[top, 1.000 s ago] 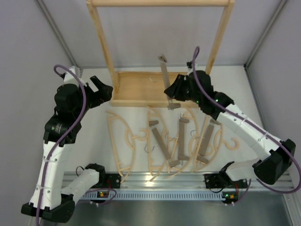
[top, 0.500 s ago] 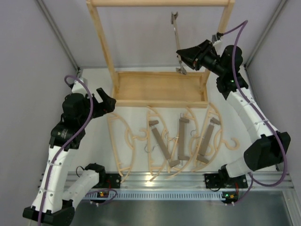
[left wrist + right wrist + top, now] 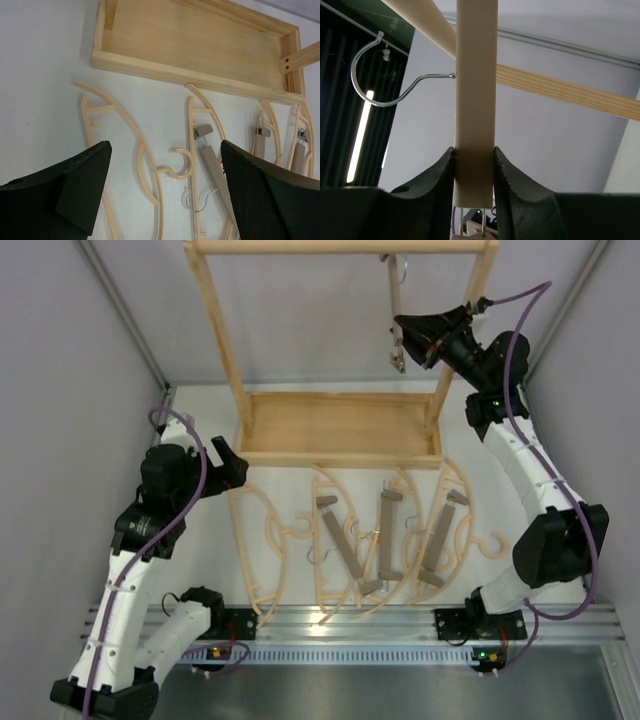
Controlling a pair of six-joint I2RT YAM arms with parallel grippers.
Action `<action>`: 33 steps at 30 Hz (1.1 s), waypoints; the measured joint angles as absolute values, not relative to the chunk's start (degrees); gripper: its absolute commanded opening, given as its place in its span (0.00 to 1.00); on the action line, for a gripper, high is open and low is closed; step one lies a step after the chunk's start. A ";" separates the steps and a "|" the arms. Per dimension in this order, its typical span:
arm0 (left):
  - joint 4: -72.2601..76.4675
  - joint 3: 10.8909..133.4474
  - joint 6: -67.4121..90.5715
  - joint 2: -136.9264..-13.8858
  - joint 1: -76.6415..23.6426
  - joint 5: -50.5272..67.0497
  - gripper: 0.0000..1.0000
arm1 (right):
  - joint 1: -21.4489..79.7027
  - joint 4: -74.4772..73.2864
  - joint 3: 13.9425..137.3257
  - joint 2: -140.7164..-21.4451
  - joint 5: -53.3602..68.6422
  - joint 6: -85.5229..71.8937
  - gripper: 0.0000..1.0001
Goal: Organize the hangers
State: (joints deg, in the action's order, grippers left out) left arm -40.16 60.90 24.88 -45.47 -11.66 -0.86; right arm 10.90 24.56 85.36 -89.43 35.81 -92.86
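Note:
My right gripper [image 3: 402, 330] is shut on a straight clamp bar hanger [image 3: 391, 295] and holds it upright, high by the rack's top rail [image 3: 340, 246]. In the right wrist view the bar [image 3: 476, 100] sits between the fingers [image 3: 432, 185]. Its metal hook [image 3: 380, 75] points left, just below the rail [image 3: 560, 87]. My left gripper [image 3: 226, 462] is open and empty over the table's left side. Below it lie a pale curved hanger [image 3: 145, 165] and a clamp bar [image 3: 212, 165]. Several pale hangers [image 3: 262, 540] and three clamp bars [image 3: 345, 545] lie on the table.
The big wooden rack frame stands at the back with its tray base [image 3: 340, 425], which also shows in the left wrist view [image 3: 190, 75]. Grey walls close in both sides. A metal rail [image 3: 340, 625] runs along the near edge by the arm bases.
My right arm has lifted the clamp bar from just above the tray up to the top rail. My left arm has swung down and towards the hangers on the table.

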 measured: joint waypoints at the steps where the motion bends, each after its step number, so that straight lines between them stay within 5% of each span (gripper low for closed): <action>1: -40.12 60.64 24.75 -45.45 -11.66 -0.89 0.94 | 10.37 24.91 85.52 -89.45 35.81 -93.51 0.00; 33: -40.12 56.88 23.14 -45.54 -11.66 -1.10 0.94 | -0.86 24.36 92.42 -92.36 35.18 -100.12 0.00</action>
State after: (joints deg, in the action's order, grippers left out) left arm -40.12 56.88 23.14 -45.54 -11.66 -1.10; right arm -0.86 24.36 92.42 -92.36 35.18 -100.12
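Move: Just short of the wooden rack's top rail, the right hand already holds a clip hanger. The rail's right end is about 15 cm to its right, 10 cm ahead and 10 cm above. The right upright's middle stands some 16 cm right, 10 cm ahead and 17 cm below; the tray lies about 10 cm left, 9 cm ahead and 44 cm below. From the idle left hand, the rail's right end is roughly 45 cm right, 28 cm ahead and 27 cm up. Carrying the pinched clip hanger along the rack towards the rail's right end, the right hand travels about 9 cm right, easing some 4 cm forward and nearly as much up, turning roughly 10 degrees clockwise with its grip unchanged. The empty left hand, still wide open, sinks about 3 cm over the table. ##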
